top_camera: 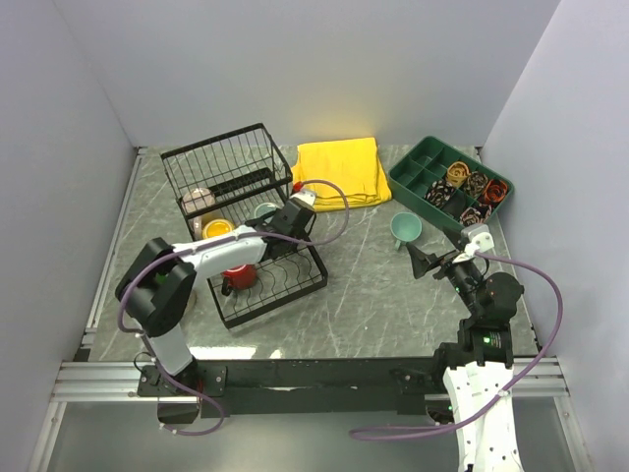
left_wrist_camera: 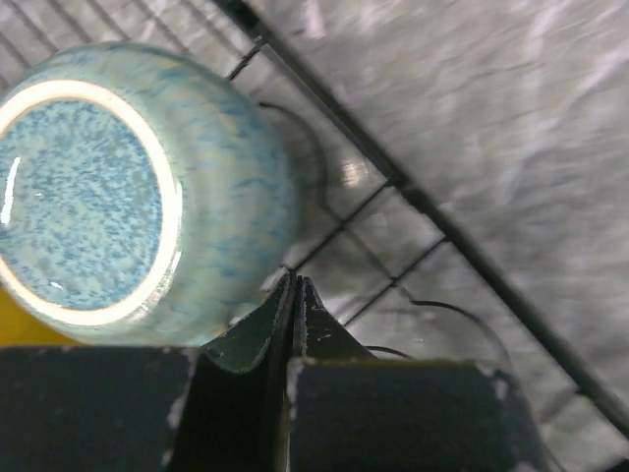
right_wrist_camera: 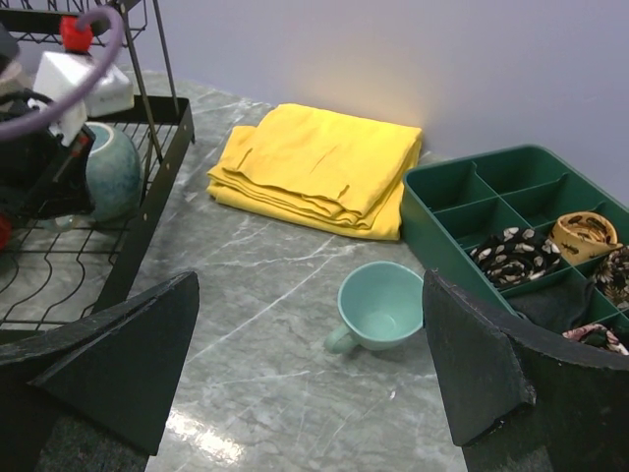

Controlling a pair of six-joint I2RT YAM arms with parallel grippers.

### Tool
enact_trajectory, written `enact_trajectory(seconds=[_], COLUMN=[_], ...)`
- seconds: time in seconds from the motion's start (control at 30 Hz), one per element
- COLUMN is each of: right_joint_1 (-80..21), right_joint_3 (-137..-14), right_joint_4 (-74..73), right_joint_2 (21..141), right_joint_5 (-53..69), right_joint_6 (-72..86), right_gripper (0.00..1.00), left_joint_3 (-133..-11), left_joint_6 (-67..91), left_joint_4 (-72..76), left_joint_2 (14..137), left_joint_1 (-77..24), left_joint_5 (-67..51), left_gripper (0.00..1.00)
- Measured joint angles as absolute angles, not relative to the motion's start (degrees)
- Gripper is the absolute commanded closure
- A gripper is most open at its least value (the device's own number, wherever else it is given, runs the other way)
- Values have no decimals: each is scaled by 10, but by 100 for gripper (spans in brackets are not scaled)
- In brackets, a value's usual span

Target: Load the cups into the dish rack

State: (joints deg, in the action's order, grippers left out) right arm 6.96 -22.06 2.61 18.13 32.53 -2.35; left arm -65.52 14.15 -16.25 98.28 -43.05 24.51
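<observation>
The black wire dish rack (top_camera: 228,162) stands at the left. In it sit a beige cup (top_camera: 197,200), a yellow cup (top_camera: 216,229), a red cup (top_camera: 239,277) and a speckled teal cup (top_camera: 265,209). The speckled cup (left_wrist_camera: 98,187) lies bottom up in the left wrist view. My left gripper (left_wrist_camera: 293,282) is shut and empty, its tips right beside that cup's wall. A plain teal cup (right_wrist_camera: 378,307) lies upright on the marble table, handle toward me. My right gripper (right_wrist_camera: 310,364) hangs open a little short of it, with nothing between its fingers.
A folded yellow cloth (top_camera: 339,170) lies behind the teal cup. A green divided tray (top_camera: 432,162) with rolled items stands at the back right. The rack's slotted tray (top_camera: 295,285) reaches toward the table's middle. Grey walls close in both sides.
</observation>
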Motion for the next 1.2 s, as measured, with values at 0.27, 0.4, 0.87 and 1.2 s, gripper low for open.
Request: enact_trajectory(seconds=[0.27, 0.4, 0.87, 1.2], right_joint_1=[70, 70, 75, 77], right_joint_3=[-220, -220, -220, -220], right_joint_4=[30, 30, 30, 21], right_joint_2=[181, 181, 172, 172], right_joint_5=[326, 326, 333, 376], right_joint_6=[-23, -23, -26, -46], right_gripper=[0, 0, 0, 0], left_joint_3=[-688, -700, -732, -657], left_joint_6=[90, 79, 39, 46], left_joint_4=[-173, -171, -163, -154], left_joint_2=[1040, 1071, 1088, 884], left_joint_1=[-425, -410, -381, -449], left_joint_5=[305, 318, 330, 261], left_gripper=[87, 85, 64, 42])
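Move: The blue-green mug I'm nudging stands upside down in the rack, its middle about 3 cm ahead and 5 cm left of my left hand, a touch lower. The yellow cup is some 16 cm left and 1 cm back, the red cup roughly 11 cm left and 12 cm back. The folded yellow cloth lies outside the rack, about 10 cm ahead and 11 cm right. From my right hand the mug is about 32 cm left, 12 cm ahead and well below. With my left fingertips almost shut I push the blue-green mug by its near right side, forward and left about 5 cm each way and sinking 3 cm, rolling my hand some 15 degrees left side up. Then I come free of it, drawing back and right and rising about 10 cm while my fingers open to nearly half and the roll comes out. ##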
